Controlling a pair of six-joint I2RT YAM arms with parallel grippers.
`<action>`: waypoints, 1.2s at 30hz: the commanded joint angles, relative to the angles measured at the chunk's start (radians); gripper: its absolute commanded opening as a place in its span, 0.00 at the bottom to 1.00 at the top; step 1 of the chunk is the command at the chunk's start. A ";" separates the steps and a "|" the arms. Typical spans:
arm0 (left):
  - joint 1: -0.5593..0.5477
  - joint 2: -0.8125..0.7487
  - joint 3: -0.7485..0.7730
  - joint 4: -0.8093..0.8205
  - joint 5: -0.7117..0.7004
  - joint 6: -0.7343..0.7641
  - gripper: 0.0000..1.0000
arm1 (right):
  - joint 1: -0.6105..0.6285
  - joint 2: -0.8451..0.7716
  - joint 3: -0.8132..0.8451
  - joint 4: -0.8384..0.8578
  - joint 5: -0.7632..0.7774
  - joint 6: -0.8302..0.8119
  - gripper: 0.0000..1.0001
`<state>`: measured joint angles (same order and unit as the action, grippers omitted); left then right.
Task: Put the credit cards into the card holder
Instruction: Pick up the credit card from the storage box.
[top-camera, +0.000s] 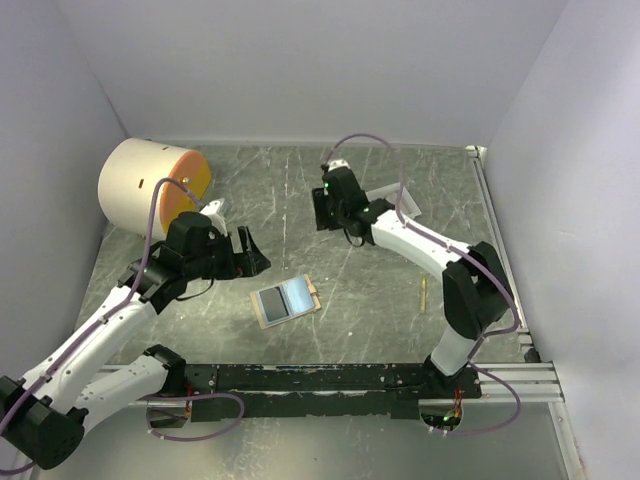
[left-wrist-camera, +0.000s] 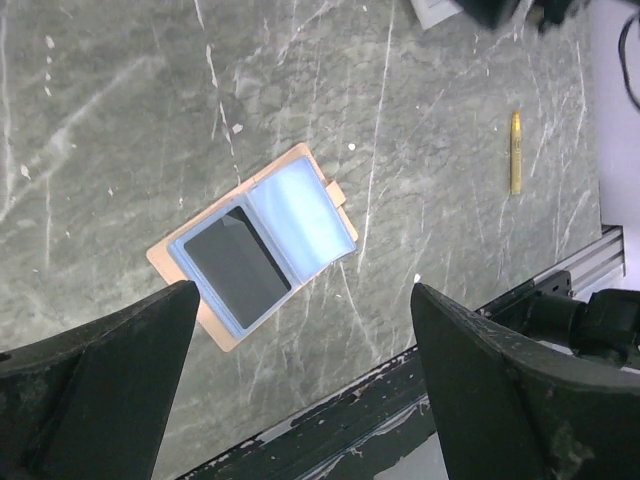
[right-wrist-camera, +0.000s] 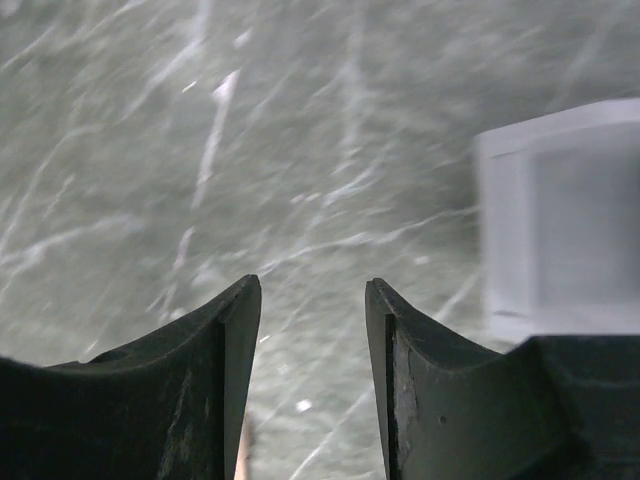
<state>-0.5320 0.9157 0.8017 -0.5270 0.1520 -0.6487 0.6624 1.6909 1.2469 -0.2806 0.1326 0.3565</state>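
Note:
The tan card holder (top-camera: 286, 300) lies open and flat on the table, in front of both arms. One dark credit card (left-wrist-camera: 238, 265) sits in its left pocket; the right pocket (left-wrist-camera: 300, 215) shows pale shiny blue. My left gripper (left-wrist-camera: 305, 290) hangs above and just left of the card holder (left-wrist-camera: 165, 250), jaws wide open with nothing between them. It appears left of the holder in the top view (top-camera: 250, 255). My right gripper (right-wrist-camera: 312, 285) is open and empty over bare table at the back (top-camera: 325, 212), well away from the holder.
A white box-like tray (right-wrist-camera: 560, 230) stands beside the right gripper, partly behind that arm (top-camera: 408, 205). A big cream cylinder with an orange face (top-camera: 150, 185) sits at the back left. A thin yellow stick (top-camera: 423, 292) lies right of the holder. The black rail (top-camera: 350, 378) runs along the near edge.

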 joint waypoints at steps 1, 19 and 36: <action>-0.005 -0.024 0.040 -0.085 0.012 0.121 0.98 | -0.067 0.076 0.101 -0.116 0.221 -0.124 0.47; -0.005 -0.087 0.006 -0.074 -0.027 0.153 0.98 | -0.260 0.309 0.286 -0.172 0.498 -0.377 0.48; -0.005 -0.103 -0.004 -0.064 -0.031 0.148 0.97 | -0.279 0.416 0.298 -0.123 0.619 -0.456 0.50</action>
<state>-0.5320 0.8185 0.8028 -0.5926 0.1345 -0.5117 0.3920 2.0922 1.5223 -0.4255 0.6834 -0.0765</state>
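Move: The credit cards stand in the storage box some 19 cm to the right of the right hand, about 9 cm farther out and 10 cm below it. The box's middle is some 3 cm left of the cards and 2 cm nearer the base. The card holder lies about 17 cm behind the right hand, 10 cm to its left and 12 cm below. From the left hand, the cards are roughly 24 cm ahead, 38 cm to the right and 15 cm down. Towards the credit cards in the storage box the empty right hand sweeps about 20 cm right and some 11 cm forward, going forward mostly early and sinking about 7 cm as it slows over the cards. The wrist swings round nearly 50 degrees, so the down-slanting fingers turn from forward-left to forward-right, staying half open. The left hand eases just 2 cm back and left, open. ##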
